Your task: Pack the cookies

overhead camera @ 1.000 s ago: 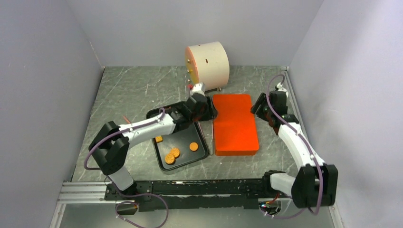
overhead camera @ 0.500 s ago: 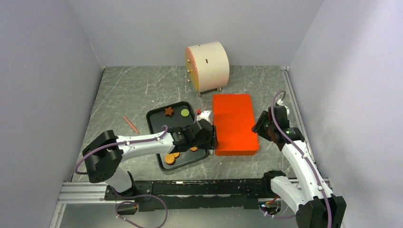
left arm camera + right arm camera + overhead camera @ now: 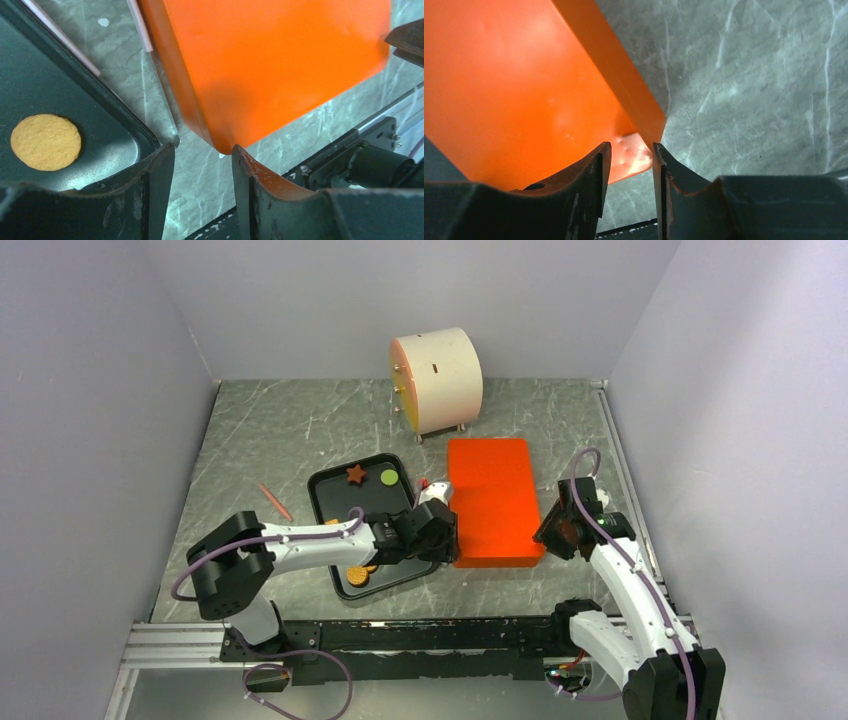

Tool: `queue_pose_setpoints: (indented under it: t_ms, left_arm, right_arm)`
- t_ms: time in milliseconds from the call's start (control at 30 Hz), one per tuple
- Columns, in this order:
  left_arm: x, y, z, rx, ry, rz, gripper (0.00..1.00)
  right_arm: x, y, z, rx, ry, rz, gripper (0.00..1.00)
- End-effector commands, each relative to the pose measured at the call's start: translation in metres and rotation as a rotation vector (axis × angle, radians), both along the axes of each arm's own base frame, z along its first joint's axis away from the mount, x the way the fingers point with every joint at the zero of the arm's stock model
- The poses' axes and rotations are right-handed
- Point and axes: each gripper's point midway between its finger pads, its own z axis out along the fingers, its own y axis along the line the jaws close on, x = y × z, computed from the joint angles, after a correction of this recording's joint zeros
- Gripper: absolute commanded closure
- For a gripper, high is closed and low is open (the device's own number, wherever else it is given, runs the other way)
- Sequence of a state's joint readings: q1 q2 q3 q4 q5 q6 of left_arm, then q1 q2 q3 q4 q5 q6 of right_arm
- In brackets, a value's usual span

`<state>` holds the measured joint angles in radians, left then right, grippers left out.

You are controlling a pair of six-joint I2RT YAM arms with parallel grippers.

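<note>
The cookies lie on a black tray (image 3: 335, 490): a brown star (image 3: 354, 474), a green round (image 3: 389, 477) and orange rounds (image 3: 357, 576) near its front. One orange round (image 3: 46, 141) shows in the left wrist view. My left gripper (image 3: 447, 542) is open and empty, low at the near-left corner of a flat orange box (image 3: 495, 495); that corner (image 3: 220, 142) sits just beyond its fingertips. My right gripper (image 3: 553, 536) is open at the box's near-right corner (image 3: 651, 127), one finger over the top and one outside the side wall.
A cream drum-shaped container (image 3: 440, 375) with an orange face stands at the back. A thin red stick (image 3: 275, 501) lies on the marble table left of the tray. Grey walls close in the left, back and right sides. A black rail (image 3: 420, 635) runs along the near edge.
My left gripper has drawn back along the left side to the near-left corner of the orange box. My right gripper has drawn back along the box's right side to its near-right corner.
</note>
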<state>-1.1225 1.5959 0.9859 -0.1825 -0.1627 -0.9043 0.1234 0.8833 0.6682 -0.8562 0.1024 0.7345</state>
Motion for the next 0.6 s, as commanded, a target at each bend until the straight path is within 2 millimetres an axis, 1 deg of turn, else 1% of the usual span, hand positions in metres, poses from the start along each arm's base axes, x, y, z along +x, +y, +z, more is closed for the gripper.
queue_pose_setpoints:
  t_ms: [0,100,167,200,333,567]
  left_arm:
    - [0.003,-0.004,-0.007,0.010,-0.001,0.018,0.49]
    - [0.000,-0.003,-0.015,0.024,0.016,0.011,0.50]
    - [-0.002,-0.001,-0.021,0.031,0.030,0.008,0.51]
    - [-0.004,0.000,-0.024,0.033,0.037,0.011,0.51]
    - [-0.007,0.006,-0.035,0.060,0.062,0.024,0.52]
    - [-0.012,0.025,-0.049,0.118,0.087,0.063,0.54]
  right_arm:
    - [-0.007,0.000,-0.011,0.004,0.048,-0.023,0.62]
    - [-0.012,0.005,-0.020,0.032,0.075,-0.018,0.71]
    - [-0.015,0.008,-0.028,0.040,0.092,-0.014,0.79]
    - [-0.016,0.007,-0.028,0.030,0.098,-0.015,0.81]
    - [-0.018,0.007,-0.029,0.008,0.109,-0.022,0.85]
    - [-0.022,0.014,-0.032,0.016,0.121,-0.012,0.86]
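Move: The orange lid lies over the cookie box with a hand at each near corner. Its near-left corner is about 1 cm right of and 1 cm below the left hand. Its near-right corner is about 1 cm back from and 2 cm below the right hand. The lid's middle is some 9 cm ahead and 8 cm right of the left hand. The cookie nearest the left hand lies roughly 9 cm to its left, level with it, on the tray, 6 cm lower. Down and slightly back, about 1.5 cm in all, the right hand settles onto the lid's near-right corner, then stops there and closes its half-open fingers to a narrow gap, pinching the corner. The left hand sinks about 1 cm at the near-left corner and eases just under 1 cm to the right, its fingers staying half open around that corner. ##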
